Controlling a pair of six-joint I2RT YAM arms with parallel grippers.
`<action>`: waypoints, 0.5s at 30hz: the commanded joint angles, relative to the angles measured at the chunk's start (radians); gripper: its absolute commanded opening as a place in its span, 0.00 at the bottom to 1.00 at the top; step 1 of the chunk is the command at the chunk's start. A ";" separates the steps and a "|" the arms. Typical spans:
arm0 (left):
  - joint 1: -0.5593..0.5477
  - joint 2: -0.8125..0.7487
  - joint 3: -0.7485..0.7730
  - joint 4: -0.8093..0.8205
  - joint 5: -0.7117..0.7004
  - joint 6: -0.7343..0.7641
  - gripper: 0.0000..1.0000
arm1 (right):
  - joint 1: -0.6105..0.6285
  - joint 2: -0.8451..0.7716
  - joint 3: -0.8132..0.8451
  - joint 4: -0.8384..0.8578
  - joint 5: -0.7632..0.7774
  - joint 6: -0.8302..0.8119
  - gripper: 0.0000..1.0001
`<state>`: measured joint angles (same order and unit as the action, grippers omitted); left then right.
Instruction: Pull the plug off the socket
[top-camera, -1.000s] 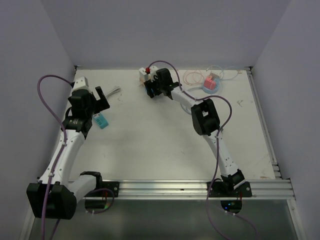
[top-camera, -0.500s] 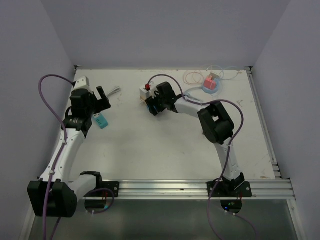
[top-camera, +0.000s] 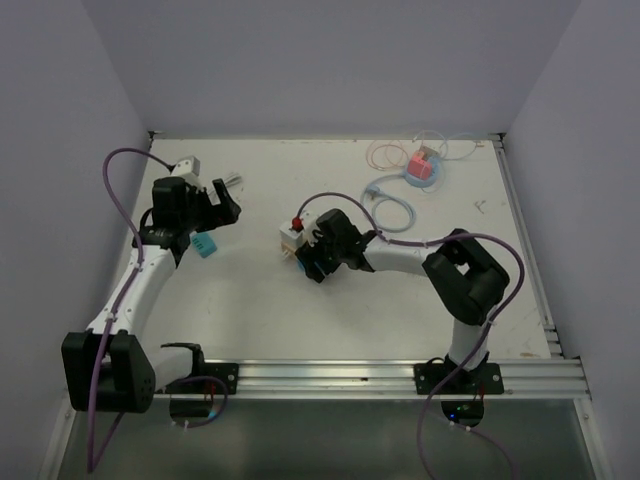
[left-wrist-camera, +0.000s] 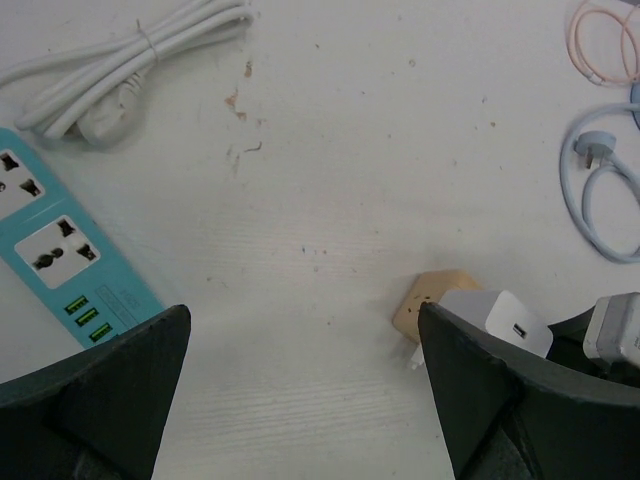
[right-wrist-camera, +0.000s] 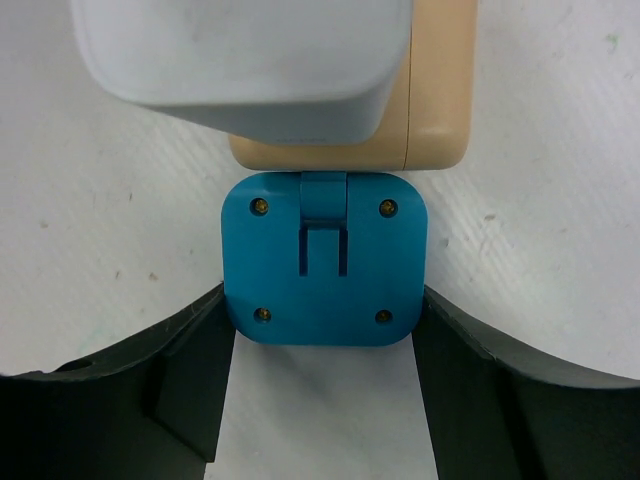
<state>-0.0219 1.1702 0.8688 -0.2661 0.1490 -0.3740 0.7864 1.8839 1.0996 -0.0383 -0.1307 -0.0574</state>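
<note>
A white plug (right-wrist-camera: 240, 50) sits in a beige socket (right-wrist-camera: 440, 100), which is fixed to a blue block (right-wrist-camera: 325, 260). My right gripper (right-wrist-camera: 322, 305) is shut on the blue block's two sides. In the top view the assembly (top-camera: 292, 237) lies mid-table with my right gripper (top-camera: 312, 258) at its right side. My left gripper (top-camera: 222, 198) is open and empty, to the left of the assembly. In the left wrist view, the socket (left-wrist-camera: 432, 298) and plug (left-wrist-camera: 505, 320) show by the right finger of the open left gripper (left-wrist-camera: 300, 320).
A teal power strip (top-camera: 205, 243) lies under the left arm and shows in the left wrist view (left-wrist-camera: 60, 250). A coiled white cord (left-wrist-camera: 130, 60) lies at the back left. A light blue cable (top-camera: 390, 205), a pink cable (top-camera: 385, 153) and a pink block (top-camera: 422, 165) lie at the back right.
My right gripper has dragged the socket assembly from the back of the table toward the middle. My left gripper has swung right toward it.
</note>
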 joint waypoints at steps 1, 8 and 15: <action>-0.009 0.011 -0.004 0.048 0.090 0.007 1.00 | 0.007 -0.078 -0.056 -0.054 -0.007 0.080 0.53; -0.176 0.066 0.022 -0.019 -0.003 0.026 1.00 | 0.010 -0.186 -0.086 -0.072 -0.049 0.119 0.94; -0.274 0.045 0.001 -0.005 -0.002 0.018 0.99 | 0.008 -0.333 -0.153 -0.060 0.023 0.146 0.99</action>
<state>-0.2649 1.2480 0.8673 -0.2882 0.1604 -0.3737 0.7937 1.6356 0.9737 -0.1062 -0.1493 0.0574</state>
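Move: The blue block sits between the right hand's closed fingers, about 1 cm below the hand point. Joined to it, some 4 cm ahead and 3 cm left of that hand, is the tan socket at the same height, with the white plug standing about 4 cm up on it. From the left hand the white plug lies about 16 cm right, 1 cm back and 12 cm down; the teal power strip is some 6 cm ahead, 9 cm left and 16 cm below. The blue block, still pinched in the right hand, is drawn a last bit back and to the right before the fingers spread wide and let go; that hand then lifts off about 5 cm. The left hand, wide open, sweeps some 8 cm right towards the white plug, sinking about 3 cm and turning clockwise. ##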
